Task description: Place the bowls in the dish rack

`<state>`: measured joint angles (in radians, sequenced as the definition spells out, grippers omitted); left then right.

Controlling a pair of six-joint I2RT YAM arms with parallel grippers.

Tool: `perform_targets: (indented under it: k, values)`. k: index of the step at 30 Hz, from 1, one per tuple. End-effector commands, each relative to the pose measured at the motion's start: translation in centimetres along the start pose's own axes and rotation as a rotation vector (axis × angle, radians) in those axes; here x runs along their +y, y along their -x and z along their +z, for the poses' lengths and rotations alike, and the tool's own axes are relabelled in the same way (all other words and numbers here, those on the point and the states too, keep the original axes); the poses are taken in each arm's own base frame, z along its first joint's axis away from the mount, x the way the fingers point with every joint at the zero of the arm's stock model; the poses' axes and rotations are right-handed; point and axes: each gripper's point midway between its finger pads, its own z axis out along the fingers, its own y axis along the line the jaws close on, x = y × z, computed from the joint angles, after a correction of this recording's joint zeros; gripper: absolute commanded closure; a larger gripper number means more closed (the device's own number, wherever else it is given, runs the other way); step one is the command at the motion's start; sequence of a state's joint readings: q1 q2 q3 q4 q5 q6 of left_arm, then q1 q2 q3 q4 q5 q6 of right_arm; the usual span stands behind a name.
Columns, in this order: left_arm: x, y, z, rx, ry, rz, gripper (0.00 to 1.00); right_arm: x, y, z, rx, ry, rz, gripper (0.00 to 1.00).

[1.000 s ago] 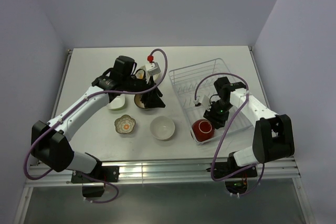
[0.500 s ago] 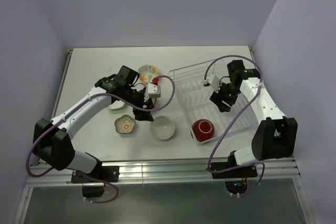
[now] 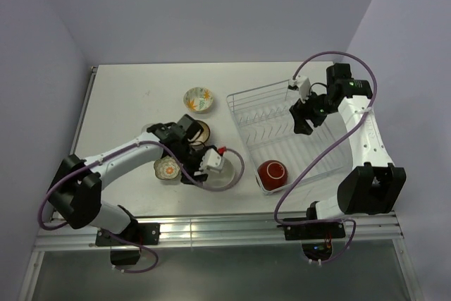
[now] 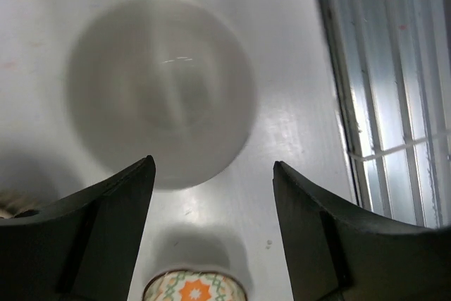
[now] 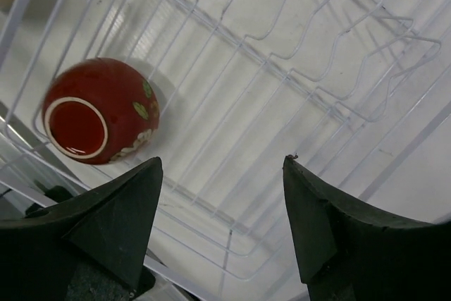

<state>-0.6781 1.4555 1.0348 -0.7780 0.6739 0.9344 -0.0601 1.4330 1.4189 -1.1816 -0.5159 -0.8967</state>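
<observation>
A red bowl [image 3: 272, 172] lies tipped in the near end of the white wire dish rack [image 3: 282, 96]; the right wrist view shows the red bowl [image 5: 99, 111] bottom-up on the rack's wires [image 5: 282, 68]. My right gripper [image 3: 303, 122] [image 5: 222, 163] hangs open and empty over the rack's far part. A bowl with a white inside [image 3: 227, 177] [image 4: 162, 93] sits near the front, and my left gripper [image 3: 204, 175] [image 4: 211, 167] hovers open right above its left rim. A flower-shaped patterned bowl [image 3: 168, 168] [image 4: 194, 288] lies beside it. A cream bowl with orange flowers [image 3: 199, 99] stands further back.
A dark brown bowl [image 3: 200, 130] peeks out behind the left arm. The table's metal front rail [image 4: 394, 103] runs close to the white-inside bowl. The right wall stands just beyond the rack.
My right gripper opened, left the red bowl in the rack and rose toward the rack's far end. My left arm swung from the back bowls forward to the white-inside bowl.
</observation>
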Motion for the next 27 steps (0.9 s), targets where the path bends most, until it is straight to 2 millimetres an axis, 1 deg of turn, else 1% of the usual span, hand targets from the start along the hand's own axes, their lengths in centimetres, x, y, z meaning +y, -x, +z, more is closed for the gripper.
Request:
perform_targets:
  k: [1, 2, 3, 4, 5, 9, 12, 15, 18, 19, 21, 22, 24, 27]
  values:
    - [-1.2, -0.2, 1.9, 0.056, -0.032, 0.203, 0.26, 1.2, 1.5, -1.0, -0.073, 0.059, 0.073, 0.23]
    - [-1.3, -0.2, 2.3, 0.059, -0.037, 0.218, 0.27, 1.4, 1.4, -1.0, -0.074, 0.064, 0.079, 0.23]
    - [-1.4, -0.2, 2.8, 0.067, -0.055, 0.225, 0.27, 1.4, 1.4, -1.1, -0.079, 0.063, 0.091, 0.13]
    - [-1.2, -0.2, 3.2, 0.072, -0.060, 0.233, 0.27, 1.6, 1.5, -1.3, -0.090, 0.066, 0.100, 0.07]
    - [-1.1, -0.3, 3.2, 0.075, -0.058, 0.235, 0.27, 1.8, 1.5, -1.3, -0.093, 0.072, 0.104, 0.07]
    - [-0.1, -0.5, 4.5, 0.100, -0.047, 0.259, 0.28, 2.4, 1.8, -1.7, -0.122, 0.079, 0.097, 0.04]
    - [-0.3, -0.7, 5.2, 0.116, -0.070, 0.268, 0.30, 2.8, 1.7, -1.8, -0.130, 0.082, 0.090, 0.04]
    - [-0.8, -1.4, 5.9, 0.153, -0.098, 0.289, 0.33, 2.7, 1.6, -1.7, -0.129, 0.084, 0.099, 0.04]
    - [-1.0, -1.7, 6.4, 0.167, -0.099, 0.305, 0.40, 2.7, 1.6, -1.8, -0.136, 0.091, 0.112, 0.04]
    - [-1.0, -1.7, 6.5, 0.168, -0.099, 0.304, 0.45, 2.7, 1.6, -1.7, -0.137, 0.097, 0.117, 0.03]
    - [-1.2, -1.6, 6.7, 0.167, -0.104, 0.302, 0.51, 2.9, 1.7, -1.8, -0.143, 0.103, 0.108, 0.03]
    - [-1.3, -1.6, 6.8, 0.166, -0.104, 0.295, 0.57, 3.0, 1.8, -1.9, -0.156, 0.104, 0.100, 0.03]
    - [-1.5, -1.3, 6.8, 0.154, -0.101, 0.299, 0.63, 3.3, 1.9, -2.1, -0.171, 0.099, 0.073, 0.03]
    - [-2.0, -1.4, 6.9, 0.162, -0.104, 0.302, 0.72, 3.5, 2.0, -2.2, -0.188, 0.097, 0.051, 0.03]
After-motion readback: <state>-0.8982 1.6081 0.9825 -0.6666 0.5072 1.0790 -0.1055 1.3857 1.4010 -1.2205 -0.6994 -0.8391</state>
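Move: The white bowl's middle lies about 3 cm ahead of the left hand, 5 cm to its right and 8 cm below. Around that bowl, the flower-shaped bowl stands some 16 cm to its left, the brown bowl about 13 cm farther out and 8 cm to the left, and the red bowl in the dish rack about 18 cm to its right. From the right hand, the white bowl is roughly 28 cm left, 9 cm back and 17 cm below. Sink the open left gripper about 6 cm, first drawing it back some 3 cm to the white bowl's near rim and easing it right, while turning the hand some 15 degrees clockwise. Then close the fingers to pinch that rim, one finger inside the bowl. Meanwhile drift the empty right gripper about 3 cm left, back and up over the rack, opening it wider. ##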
